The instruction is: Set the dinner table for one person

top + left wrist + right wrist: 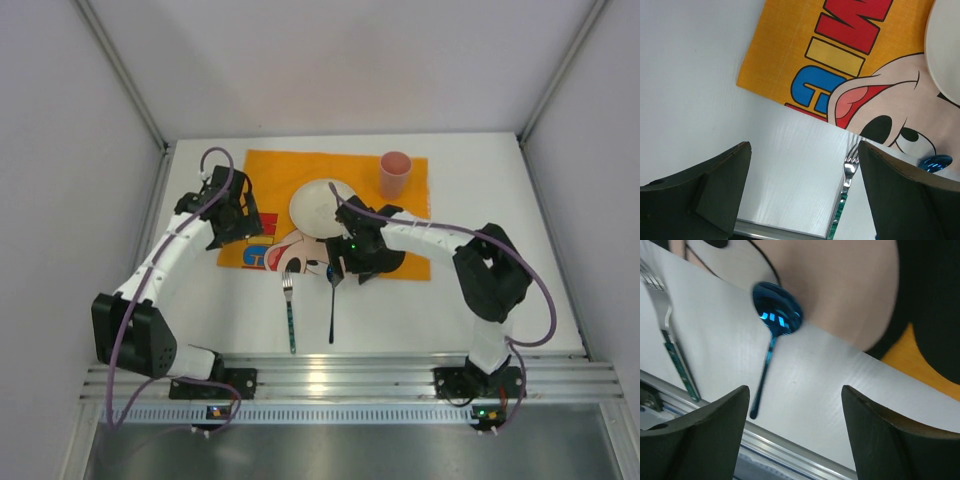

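Note:
The white dinner table (480, 200) carries an orange mouse placemat (270, 170). On the mat stand a white plate (318, 205) and a pink cup (395, 175). A fork (289, 312) with a green handle and a blue spoon (333, 305) lie side by side on the bare table below the mat. My left gripper (240, 218) hovers open and empty over the mat's left part; its wrist view (804, 146) shows the fork (846, 182). My right gripper (350, 262) hovers open and empty above the spoon's bowl; its wrist view (795, 390) shows the spoon (774, 320).
The ribbed aluminium rail (350, 375) runs along the table's near edge, below the cutlery handles. Grey walls and frame posts (120, 70) enclose the table at the left, right and back. The plate's rim (942, 55) shows in the left wrist view.

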You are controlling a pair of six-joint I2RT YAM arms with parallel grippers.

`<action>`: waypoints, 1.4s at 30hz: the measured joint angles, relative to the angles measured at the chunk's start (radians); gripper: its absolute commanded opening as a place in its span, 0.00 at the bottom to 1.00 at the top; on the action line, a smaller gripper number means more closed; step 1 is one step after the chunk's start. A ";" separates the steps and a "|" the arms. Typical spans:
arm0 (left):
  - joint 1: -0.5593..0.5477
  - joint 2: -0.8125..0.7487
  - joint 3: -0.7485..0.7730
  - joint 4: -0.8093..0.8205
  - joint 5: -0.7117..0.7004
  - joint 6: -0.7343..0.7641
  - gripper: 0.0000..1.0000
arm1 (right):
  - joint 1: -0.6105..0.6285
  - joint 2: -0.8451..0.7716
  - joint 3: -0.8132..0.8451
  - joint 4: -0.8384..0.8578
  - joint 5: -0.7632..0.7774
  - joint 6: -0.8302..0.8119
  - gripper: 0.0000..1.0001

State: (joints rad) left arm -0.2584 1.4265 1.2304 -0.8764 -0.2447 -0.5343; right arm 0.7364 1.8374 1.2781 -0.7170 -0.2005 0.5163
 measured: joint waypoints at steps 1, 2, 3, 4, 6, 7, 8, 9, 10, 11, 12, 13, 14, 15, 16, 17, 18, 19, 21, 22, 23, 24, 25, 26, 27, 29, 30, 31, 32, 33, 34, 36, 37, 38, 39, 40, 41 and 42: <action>0.002 -0.016 -0.006 -0.004 -0.003 0.000 0.93 | 0.014 0.016 0.025 0.009 -0.008 0.006 0.73; 0.003 -0.036 -0.014 -0.008 -0.008 0.000 0.93 | 0.027 0.029 0.047 0.024 -0.013 0.013 0.72; 0.003 -0.055 -0.024 -0.010 -0.011 0.000 0.93 | 0.039 0.042 0.066 0.038 -0.019 0.020 0.71; 0.003 -0.076 -0.035 -0.015 -0.014 0.000 0.93 | 0.050 0.054 0.080 0.046 -0.024 0.027 0.70; 0.003 -0.116 -0.063 -0.021 -0.023 0.000 0.93 | 0.071 0.084 0.104 0.063 -0.031 0.039 0.69; 0.003 -0.134 -0.075 -0.027 -0.028 0.001 0.93 | 0.079 0.097 0.108 0.069 -0.030 0.043 0.68; 0.004 -0.151 -0.087 -0.034 -0.034 0.001 0.93 | 0.087 0.111 0.112 0.068 -0.029 0.047 0.67; 0.005 -0.165 -0.095 -0.039 -0.037 0.001 0.93 | 0.093 0.125 0.112 0.071 -0.027 0.050 0.65; 0.007 -0.179 -0.103 -0.043 -0.040 0.001 0.93 | 0.101 0.143 0.112 0.068 -0.021 0.055 0.65; 0.008 -0.188 -0.109 -0.045 -0.042 0.002 0.93 | 0.105 0.153 0.116 0.060 -0.024 0.064 0.62; 0.010 -0.200 -0.117 -0.048 -0.045 0.002 0.93 | 0.109 0.154 0.118 0.062 -0.019 0.065 0.59; 0.010 -0.207 -0.122 -0.050 -0.047 0.002 0.93 | 0.115 0.154 0.118 0.064 -0.010 0.069 0.56; 0.011 -0.213 -0.126 -0.053 -0.050 0.003 0.93 | 0.120 0.155 0.118 0.063 -0.001 0.073 0.53; 0.012 -0.217 -0.130 -0.056 -0.051 0.005 0.93 | 0.126 0.156 0.119 0.064 0.009 0.077 0.50; 0.012 -0.218 -0.131 -0.060 -0.052 0.006 0.93 | 0.133 0.161 0.122 0.061 0.019 0.080 0.47; 0.013 -0.218 -0.132 -0.062 -0.052 0.008 0.93 | 0.142 0.167 0.130 0.058 0.031 0.086 0.45; 0.014 -0.218 -0.132 -0.062 -0.052 0.010 0.93 | 0.151 0.172 0.139 0.056 0.042 0.090 0.43; 0.014 -0.218 -0.132 -0.063 -0.052 0.011 0.93 | 0.161 0.183 0.152 0.051 0.062 0.095 0.41; 0.014 -0.217 -0.132 -0.063 -0.052 0.015 0.93 | 0.179 0.200 0.178 0.042 0.089 0.102 0.38; 0.015 -0.217 -0.132 -0.063 -0.052 0.018 0.93 | 0.187 0.206 0.185 0.041 0.105 0.108 0.37; 0.015 -0.217 -0.132 -0.063 -0.052 0.021 0.93 | 0.193 0.208 0.188 0.039 0.120 0.113 0.36; 0.015 -0.217 -0.132 -0.063 -0.051 0.024 0.93 | 0.198 0.209 0.189 0.038 0.133 0.116 0.33; 0.015 -0.217 -0.132 -0.063 -0.051 0.029 0.93 | 0.201 0.209 0.189 0.037 0.146 0.121 0.31; 0.015 -0.215 -0.132 -0.063 -0.051 0.032 0.93 | 0.204 0.210 0.189 0.035 0.159 0.125 0.28; 0.015 -0.212 -0.132 -0.063 -0.051 0.037 0.93 | 0.206 0.210 0.189 0.034 0.169 0.129 0.27; 0.015 -0.206 -0.132 -0.063 -0.051 0.046 0.93 | 0.212 0.212 0.189 0.032 0.192 0.139 0.22; 0.015 -0.204 -0.132 -0.063 -0.051 0.051 0.93 | 0.217 0.214 0.189 0.031 0.204 0.141 0.20; 0.015 -0.203 -0.132 -0.064 -0.052 0.057 0.93 | 0.223 0.218 0.188 0.031 0.220 0.142 0.17; 0.016 -0.203 -0.132 -0.064 -0.052 0.061 0.93 | 0.227 0.219 0.188 0.032 0.232 0.142 0.15; 0.016 -0.203 -0.132 -0.064 -0.052 0.066 0.93 | 0.236 0.225 0.188 0.034 0.251 0.143 0.14; 0.016 -0.203 -0.132 -0.064 -0.052 0.070 0.93 | 0.243 0.227 0.189 0.036 0.264 0.142 0.11; 0.016 -0.202 -0.132 -0.065 -0.052 0.079 0.93 | 0.259 0.229 0.189 0.041 0.299 0.143 0.08; 0.016 -0.201 -0.132 -0.066 -0.052 0.083 0.93 | 0.268 0.230 0.190 0.045 0.314 0.142 0.03; 0.016 -0.201 -0.132 -0.067 -0.052 0.086 0.93 | 0.277 0.232 0.192 0.048 0.330 0.142 0.01; 0.016 -0.201 -0.132 -0.068 -0.052 0.089 0.93 | 0.282 0.233 0.192 0.051 0.339 0.141 0.00; 0.016 -0.201 -0.132 -0.068 -0.052 0.092 0.93 | 0.290 0.238 0.198 0.051 0.355 0.142 0.00; 0.016 -0.201 -0.132 -0.068 -0.052 0.092 0.93 | 0.294 0.241 0.202 0.052 0.363 0.141 0.00; 0.016 -0.201 -0.132 -0.068 -0.052 0.092 0.93 | 0.300 0.244 0.204 0.051 0.375 0.140 0.00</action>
State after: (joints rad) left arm -0.2424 1.2251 1.0981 -0.9440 -0.2966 -0.4419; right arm 1.0363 2.0811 1.4826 -0.6659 0.1745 0.6563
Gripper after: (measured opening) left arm 0.932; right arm 0.018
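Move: The spoon's middle lies about 4 cm back from the right hand and 4 cm to its left, some 4 cm below, with its bowl pointing away from the robot. From the same hand the fork's middle is roughly 14 cm left and 6 cm back, and the plate about 19 cm ahead and 6 cm left. From the left hand, the spoon lies about 21 cm to the right, 13 cm back and 14 cm below. The open right hand sweeps left across the spoon's neck towards the fork, about 8 cm in all with most of it at the start, then sinks some 4 cm while the fingers close from wide open to shut, so that their tips come to pinch the handle just below the bowl, the wrist tilting the fingertips outward by roughly 15 degrees. Meanwhile the left hand, empty and still open, backs off about 5 cm towards its base and 3 cm left, away from the placemat, then all but stops. ##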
